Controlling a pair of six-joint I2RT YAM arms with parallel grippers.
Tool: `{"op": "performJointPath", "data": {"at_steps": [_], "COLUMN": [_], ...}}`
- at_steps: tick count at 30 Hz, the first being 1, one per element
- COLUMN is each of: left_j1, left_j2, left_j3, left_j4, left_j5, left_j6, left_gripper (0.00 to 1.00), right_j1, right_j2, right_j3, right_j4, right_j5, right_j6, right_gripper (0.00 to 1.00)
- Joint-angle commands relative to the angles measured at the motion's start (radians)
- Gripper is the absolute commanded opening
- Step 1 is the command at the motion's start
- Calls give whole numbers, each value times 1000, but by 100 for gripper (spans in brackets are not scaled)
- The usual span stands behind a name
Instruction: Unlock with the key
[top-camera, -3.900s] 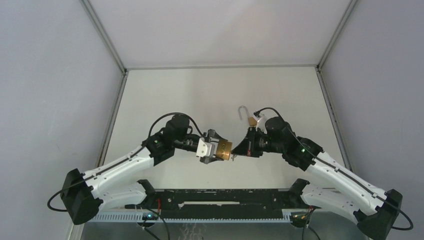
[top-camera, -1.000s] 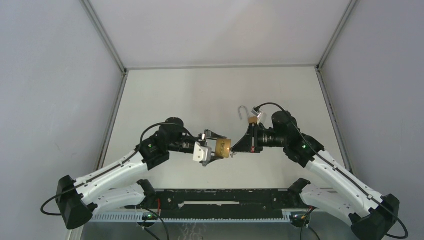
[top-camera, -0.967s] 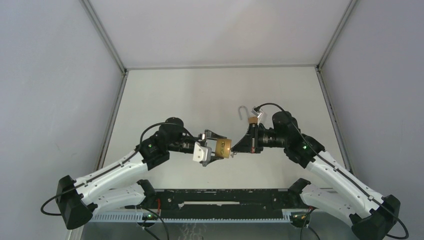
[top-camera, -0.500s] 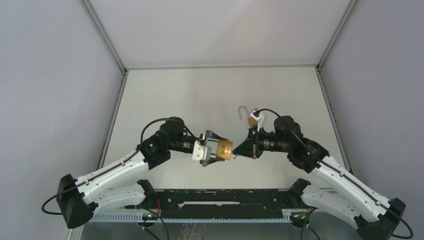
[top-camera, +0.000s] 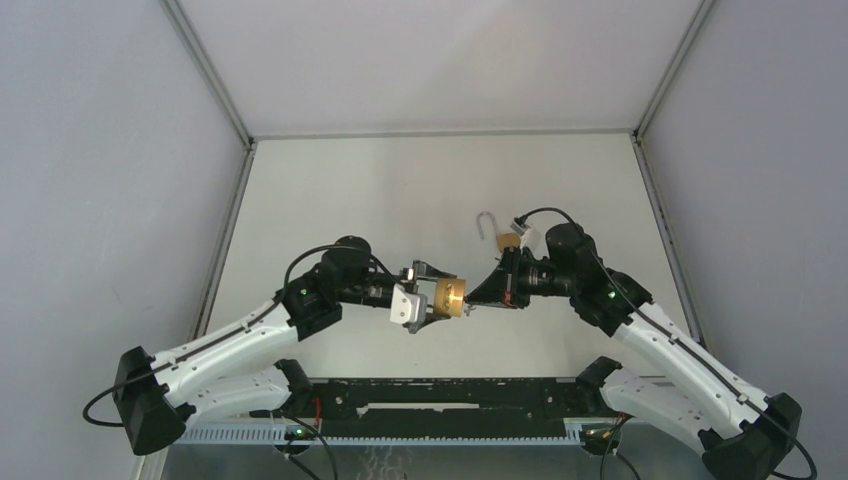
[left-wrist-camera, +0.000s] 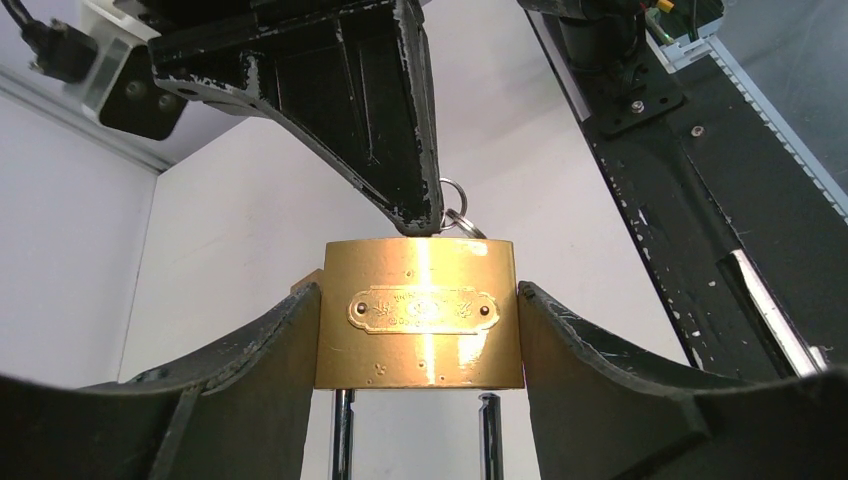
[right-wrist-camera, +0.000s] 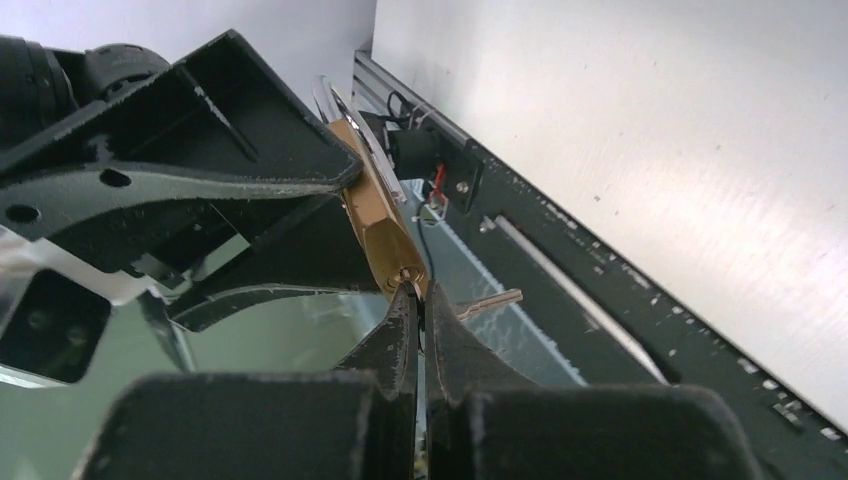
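Note:
My left gripper (top-camera: 445, 298) is shut on the sides of a brass padlock (top-camera: 453, 296), holding it above the table. In the left wrist view the padlock (left-wrist-camera: 418, 312) sits between the fingers (left-wrist-camera: 270, 350). One leg of its steel shackle (left-wrist-camera: 342, 435) enters the body; the other leg's end (left-wrist-camera: 488, 405) stands just outside it. My right gripper (top-camera: 471, 303) is shut on the key, its tips (right-wrist-camera: 418, 295) pressed against the keyhole end of the padlock (right-wrist-camera: 385, 235). The key's blade is hidden. A key ring (left-wrist-camera: 455, 205) and a spare key (right-wrist-camera: 490, 300) hang beside the tips.
A second small brass padlock (top-camera: 505, 240) with its shackle (top-camera: 485, 222) swung open lies on the white table behind the right wrist. The black rail (top-camera: 460, 395) runs along the near edge between the arm bases. Grey walls close in both sides.
The right wrist drifted a little to the right, then came back left, its tips staying at the keyhole. The left arm barely shifted. Both grips stayed as they were.

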Motion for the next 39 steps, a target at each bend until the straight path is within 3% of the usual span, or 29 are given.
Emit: {"op": "performJointPath", "data": {"at_steps": [1, 8, 15, 17, 21, 24, 29, 39], "left_j1": [-47, -58, -59, -59, -59, -59, -59, -59], "left_j2": [-35, -42, -45, -47, -47, -50, -57, -36], "left_j3": [45, 42, 39, 38, 32, 26, 11, 22], "left_j4": [147, 147, 143, 143, 141, 141, 154, 169], "left_j5": [80, 55, 65, 71, 83, 85, 84, 108], "left_j6": [43, 53, 39, 33, 22, 13, -4, -29], "left_gripper": [0, 0, 0, 0, 0, 0, 0, 0], "right_j1": [-22, -24, -37, -44, -58, -62, -62, -53], "right_j2": [14, 50, 46, 44, 46, 44, 19, -15], "right_j3": [35, 35, 35, 35, 36, 58, 104, 106], "right_j4": [12, 22, 70, 74, 52, 5, -67, -31], "right_j5": [33, -24, -65, -86, -118, -127, -106, -136], "right_j6": [204, 273, 119, 62, -65, -150, -271, -355], "right_gripper": [0, 0, 2, 20, 71, 88, 99, 99]}}
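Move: The padlock sits in the left gripper, its middle about 1 cm right of that hand point, with the key some 4 cm to the right. From the right hand, the key is in the shut fingertips and the padlock's middle about 3 cm left, level. The second padlock lies on the table roughly 24 cm ahead of the right hand, 13 cm to its right and 25 cm below. Right fingers twist the key some 15 degrees, then release it; left draws the padlock back about 3 cm. ##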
